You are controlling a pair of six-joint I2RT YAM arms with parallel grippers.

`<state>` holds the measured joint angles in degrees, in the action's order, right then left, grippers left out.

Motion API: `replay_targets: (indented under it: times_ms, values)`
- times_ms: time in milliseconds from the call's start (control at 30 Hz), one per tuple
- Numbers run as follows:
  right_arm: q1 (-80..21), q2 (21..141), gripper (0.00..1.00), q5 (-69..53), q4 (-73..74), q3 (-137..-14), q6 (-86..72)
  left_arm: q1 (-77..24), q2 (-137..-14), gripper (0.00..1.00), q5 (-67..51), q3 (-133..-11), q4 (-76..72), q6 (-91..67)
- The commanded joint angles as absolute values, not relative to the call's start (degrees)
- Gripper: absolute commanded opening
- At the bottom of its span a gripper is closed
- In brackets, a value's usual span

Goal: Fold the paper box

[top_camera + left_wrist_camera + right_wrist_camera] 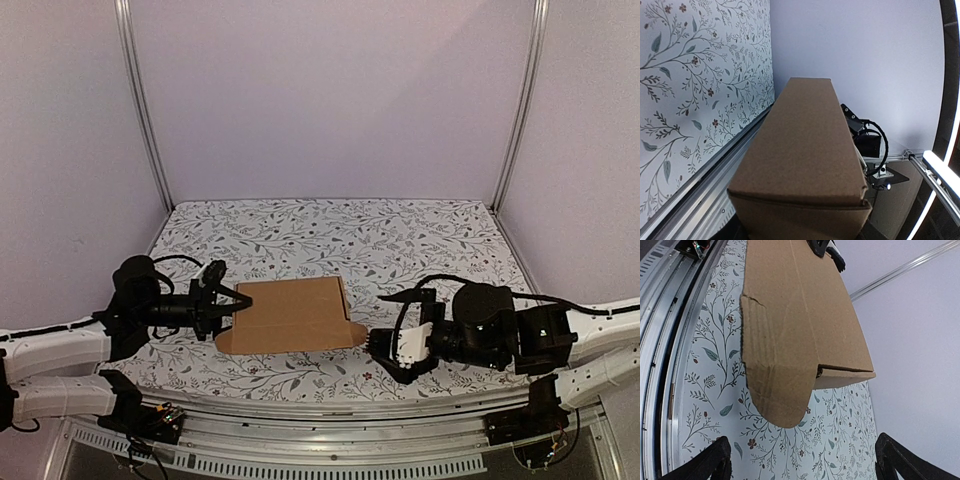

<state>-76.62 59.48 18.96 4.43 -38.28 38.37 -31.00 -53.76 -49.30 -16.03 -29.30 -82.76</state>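
Note:
The paper box (pixel 295 315) is a plain brown oblong box held in the air over the front part of the table, between both arms. My left gripper (pixel 228 303) is shut on its left end. In the left wrist view the box (pixel 805 160) fills the middle and hides the fingers. A rounded flap (pixel 782 390) sticks out from the box's right end, and a thin slit shows beside it where the panels meet. My right gripper (pixel 385 352) is open just right of that flap without touching it. Its black fingertips (pixel 715 462) stand wide apart at the bottom corners of the right wrist view.
A floral cloth (pixel 400 240) covers the table. A metal rail (pixel 320 420) runs along the near edge. Upright frame posts (pixel 145 110) and pale walls close in the back and sides. The right arm (pixel 865 145) shows behind the box in the left wrist view.

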Motion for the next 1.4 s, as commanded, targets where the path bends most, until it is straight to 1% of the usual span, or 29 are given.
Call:
replay_targets:
  times_ms: [0, 133, 233, 433, 600, 967, 1200, 1367]
  values:
    - [-81.8, 60.93, 0.99, 25.88, -3.45, -38.39, 48.27, -29.22, -53.07, 0.16, -57.21, -16.82, -27.96, -81.79]
    - [-86.25, 62.11, 0.99, 32.24, -13.1, -36.4, 58.7, -28.66, -53.87, 0.12, -60.0, -15.64, -32.8, -84.4]
    - [-88.55, 62.47, 0.99, 34.04, -14.85, -36.66, 64.83, -28.35, -54.07, 0.09, -61.76, -14.64, -38.51, -86.91]
    - [-93.66, 65.51, 0.99, 39.89, -17.74, -37.15, 74.77, -28.3, -51.96, 0.1, -65.1, -15.55, -36.09, -85.31]
    - [-95.5, 66.94, 0.99, 42.17, -21.0, -36.96, 85.24, -28.35, -50.74, 0.09, -67.48, -16.15, -35.34, -84.36]
    - [-98.35, 70.43, 0.99, 38.88, -27.46, -37.41, 97.19, -28.3, -48.83, 0.08, -70.98, -16.72, -32.36, -80.34]
    - [-98.34, 70.94, 0.99, 34.97, -28.97, -37.69, 99.98, -28.3, -48.33, 0.07, -72.76, -17.35, -27.8, -76.19]
    - [-98.67, 72.13, 0.99, 33.5, -28.64, -37.51, 100.05, -28.3, -47.45, 0.06, -73.66, -17.65, -27.6, -74.8]
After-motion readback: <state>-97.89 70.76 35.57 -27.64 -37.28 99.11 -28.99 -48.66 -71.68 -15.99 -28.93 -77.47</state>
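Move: The box is already off the table, pinched at its left end by the left hand, its middle about 12 cm to that hand's right and roughly level fore and aft. Its open flap runs along the near side, some 7 cm back of the box's middle. The flap's right tab is what the empty right hand goes for, about 5 cm left and 2 cm ahead of it at much the same height; the box's middle is 17 cm left and 8 ahead. The box, still pinched by the left hand, is drawn back about 6 cm and raised slightly while that wrist turns some 20 degrees clockwise, swinging the right end towards the base. The wide-open right hand goes back, left and up, roughly 12 cm in all, closing on the box's right end beside the tab; it rolls strongly and its fingers come up nearly level. Whether it touches can't be seen. ##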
